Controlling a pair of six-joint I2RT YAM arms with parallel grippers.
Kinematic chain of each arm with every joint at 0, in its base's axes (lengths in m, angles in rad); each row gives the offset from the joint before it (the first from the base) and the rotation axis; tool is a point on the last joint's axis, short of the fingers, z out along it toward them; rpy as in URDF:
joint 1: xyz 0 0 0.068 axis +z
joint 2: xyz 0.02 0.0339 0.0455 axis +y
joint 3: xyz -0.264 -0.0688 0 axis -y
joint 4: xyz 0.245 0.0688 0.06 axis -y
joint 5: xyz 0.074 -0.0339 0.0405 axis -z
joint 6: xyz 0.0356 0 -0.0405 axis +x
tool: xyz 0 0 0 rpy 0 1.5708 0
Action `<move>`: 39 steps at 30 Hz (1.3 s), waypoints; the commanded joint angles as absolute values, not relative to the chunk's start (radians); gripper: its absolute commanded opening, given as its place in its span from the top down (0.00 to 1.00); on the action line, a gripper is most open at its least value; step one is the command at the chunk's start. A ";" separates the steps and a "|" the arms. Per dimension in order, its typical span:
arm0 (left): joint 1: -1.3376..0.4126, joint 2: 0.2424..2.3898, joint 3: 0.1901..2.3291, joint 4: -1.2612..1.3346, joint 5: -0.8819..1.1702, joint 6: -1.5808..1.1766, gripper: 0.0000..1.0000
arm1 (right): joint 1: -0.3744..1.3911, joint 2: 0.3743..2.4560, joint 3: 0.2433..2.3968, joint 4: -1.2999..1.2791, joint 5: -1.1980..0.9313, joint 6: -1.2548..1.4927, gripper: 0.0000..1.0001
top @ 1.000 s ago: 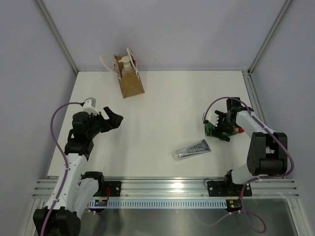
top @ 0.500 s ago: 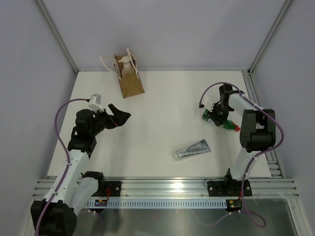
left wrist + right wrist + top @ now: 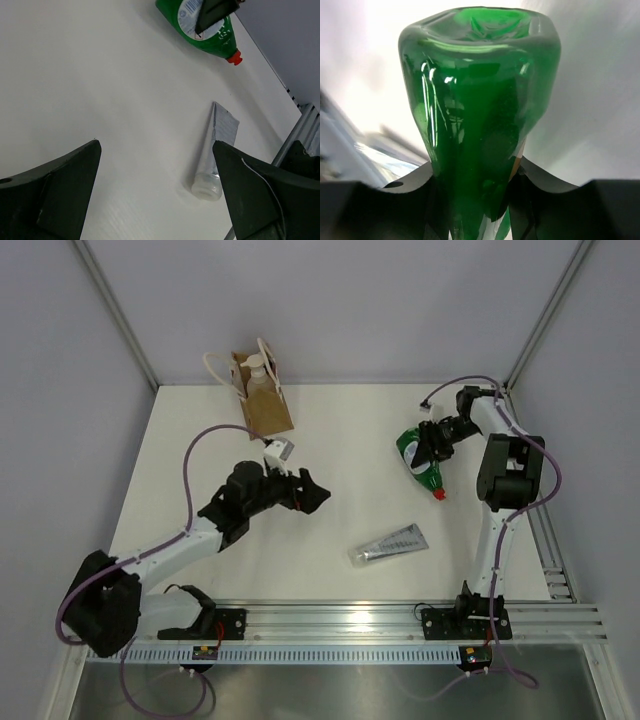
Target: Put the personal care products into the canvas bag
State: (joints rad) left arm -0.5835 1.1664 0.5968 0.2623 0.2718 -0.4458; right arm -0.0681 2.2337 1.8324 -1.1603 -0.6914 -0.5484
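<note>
The tan canvas bag [image 3: 266, 406] stands at the far left of the table with a beige pump bottle [image 3: 258, 370] inside it. My right gripper [image 3: 432, 444] [image 3: 475, 200] is shut on the green red-capped squeeze bottle [image 3: 418, 458] [image 3: 480, 95] [image 3: 202, 27], whose cap points toward the near edge. A silver-grey flat tube [image 3: 390, 544] [image 3: 216, 145] lies on the table in front of the arms. My left gripper [image 3: 316, 496] [image 3: 156, 165] hangs open over the middle of the table, left of the tube, with nothing between its fingers.
The white table [image 3: 340, 440] is walled by grey panels with aluminium posts at the back corners. A metal rail [image 3: 340, 620] runs along the near edge. The bag's white loop handles [image 3: 215, 362] stick out to its sides.
The right gripper closed on the green bottle and carried it toward the back and left. The left arm swung out from the left side to the table's middle, still open.
</note>
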 commanded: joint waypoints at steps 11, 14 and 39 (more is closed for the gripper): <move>-0.815 1.499 0.802 0.712 0.161 0.423 0.01 | -0.040 2.220 1.700 -0.954 -1.299 0.418 1.00; -0.815 1.560 0.856 0.693 0.199 0.459 0.01 | -0.008 2.165 1.610 -0.882 -1.339 0.565 1.00; -0.859 1.615 0.925 0.633 0.253 0.543 0.01 | 0.107 2.005 1.362 -0.170 -1.440 1.289 1.00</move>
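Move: Within the right gripper's closed fingers is the green bottle, its middle about 3 cm back and 1 cm left. The open left gripper waits some 27 cm left of the right hand, 12 cm back and 11 cm higher. From the left hand the green bottle lies about 10 cm ahead, 26 cm right and 11 cm lower; the silver tube lies 9 cm back, 17 cm right and 16 cm lower. Carrying the still-gripped green bottle left by about 14 cm and up 8 cm, the right hand levels its fingers to point left and rolls, bringing the red cap round towards the left gripper. The open left hand goes right some 13 cm to meet it, rolling about 60 degrees around its own pointing line, fingers not yet on the bottle. ##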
